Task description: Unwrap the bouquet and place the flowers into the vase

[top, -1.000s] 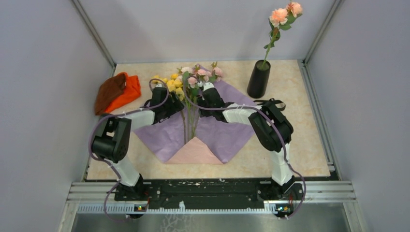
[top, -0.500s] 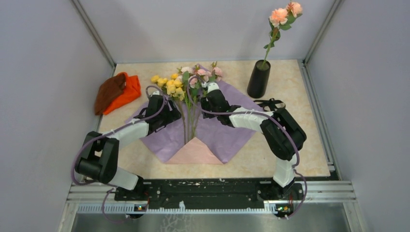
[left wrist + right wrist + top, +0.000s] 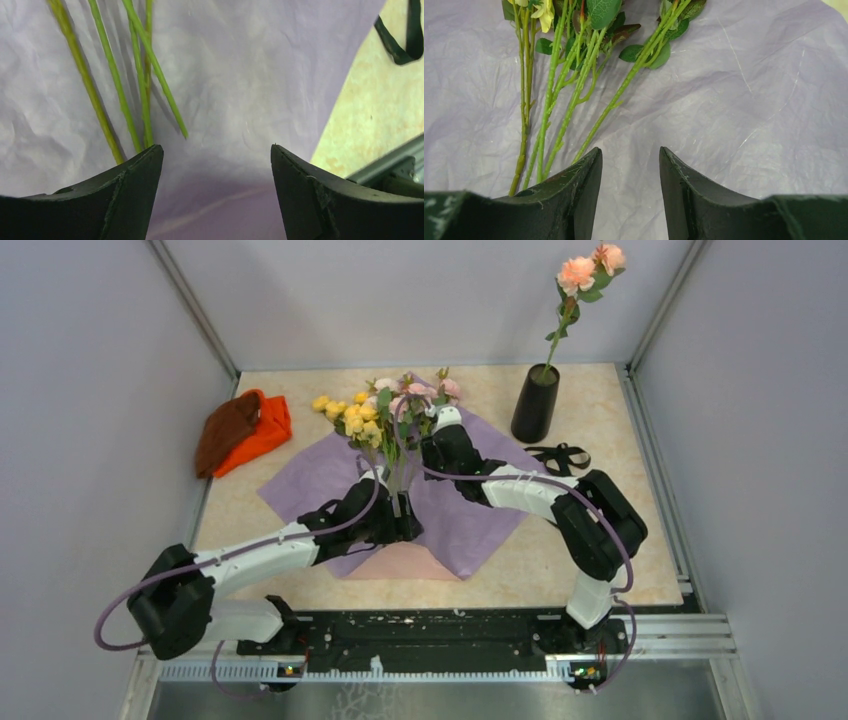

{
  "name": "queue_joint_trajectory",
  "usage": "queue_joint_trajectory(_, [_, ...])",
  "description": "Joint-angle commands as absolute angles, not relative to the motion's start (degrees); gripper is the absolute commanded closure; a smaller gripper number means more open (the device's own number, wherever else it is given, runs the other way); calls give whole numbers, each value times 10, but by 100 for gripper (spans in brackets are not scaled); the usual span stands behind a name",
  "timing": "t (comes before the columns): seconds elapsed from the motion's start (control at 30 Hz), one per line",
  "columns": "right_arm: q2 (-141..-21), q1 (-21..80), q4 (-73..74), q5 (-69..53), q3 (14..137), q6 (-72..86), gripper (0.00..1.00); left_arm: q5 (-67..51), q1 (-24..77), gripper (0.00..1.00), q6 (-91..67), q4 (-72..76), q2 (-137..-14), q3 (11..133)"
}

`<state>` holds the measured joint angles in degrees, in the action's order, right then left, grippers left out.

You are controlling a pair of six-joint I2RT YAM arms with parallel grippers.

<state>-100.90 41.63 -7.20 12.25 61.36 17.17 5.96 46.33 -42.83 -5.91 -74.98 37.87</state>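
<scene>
The bouquet lies partly unwrapped: its lilac paper (image 3: 470, 520) is open at the sides, with the near corner still folded over the stem ends, pink side up. The flowers (image 3: 385, 410) rest on it, blooms at the far end and green stems (image 3: 107, 75) running toward me. The black vase (image 3: 535, 403) stands at the back right, holding one stem of peach roses (image 3: 590, 270). My left gripper (image 3: 403, 523) hovers open just right of the stem ends (image 3: 217, 150), nothing between its fingers. My right gripper (image 3: 443, 422) sits open over the paper (image 3: 724, 100), just right of the leafy stems (image 3: 574, 95), holding nothing (image 3: 630, 150).
An orange-and-brown cloth bundle (image 3: 243, 430) lies at the back left. The untied black ribbon (image 3: 560, 455) lies on the table right of the paper, also visible in the left wrist view (image 3: 400, 40). Grey walls and metal rails (image 3: 660, 440) enclose the table.
My left arm has swung from beside the yellow blooms down and right to the stem ends. The right gripper has edged a little farther up along the flowers.
</scene>
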Motion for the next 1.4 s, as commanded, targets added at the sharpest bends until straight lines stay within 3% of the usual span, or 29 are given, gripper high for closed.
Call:
queue_joint_trajectory(0.0, [-970,420,-105,143,612,174,54,66,496,15,-486,-123,-675,335])
queue_joint_trajectory(0.37, [-983,420,-133,138,621,175,54,25,599,17,-599,-222,-518,226])
queue_joint_trajectory(0.9, [-1008,419,-148,134,629,176,54,-15,684,15,-654,-237,-553,165])
queue_joint_trajectory(1.1, [-1012,419,-148,132,641,175,54,80,689,17,-645,-295,-497,214])
queue_joint_trajectory(1.37, [-1089,420,-59,133,749,183,56,318,688,15,-597,-366,-524,358])
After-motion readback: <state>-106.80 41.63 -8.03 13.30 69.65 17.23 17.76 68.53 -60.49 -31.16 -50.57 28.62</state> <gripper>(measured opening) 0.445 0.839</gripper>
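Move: The folded-over pink flap of the wrapping lies just below and behind my open left hand: its middle is about 6 cm back, 2 cm to the left and 7 cm down. The stem ends are level with that hand, some 3 cm to its left, and the table's front edge is about 15 cm back. From my right hand, the flower stems' middle is about 5 cm back and 5 cm left, and the flap roughly 20 cm back and 5 cm left, both some 8 cm lower. With my left fingers kept wide open, I sweep the flap back towards my base by about 17 cm, sinking some 4 cm and tipping the hand down some 15 degrees as it nears the front edge. After a short stop I rise and come about 4 cm forward again. My half-open right hand lifts slightly, then eases 2 to 3 cm forward and left towards the flowers. ##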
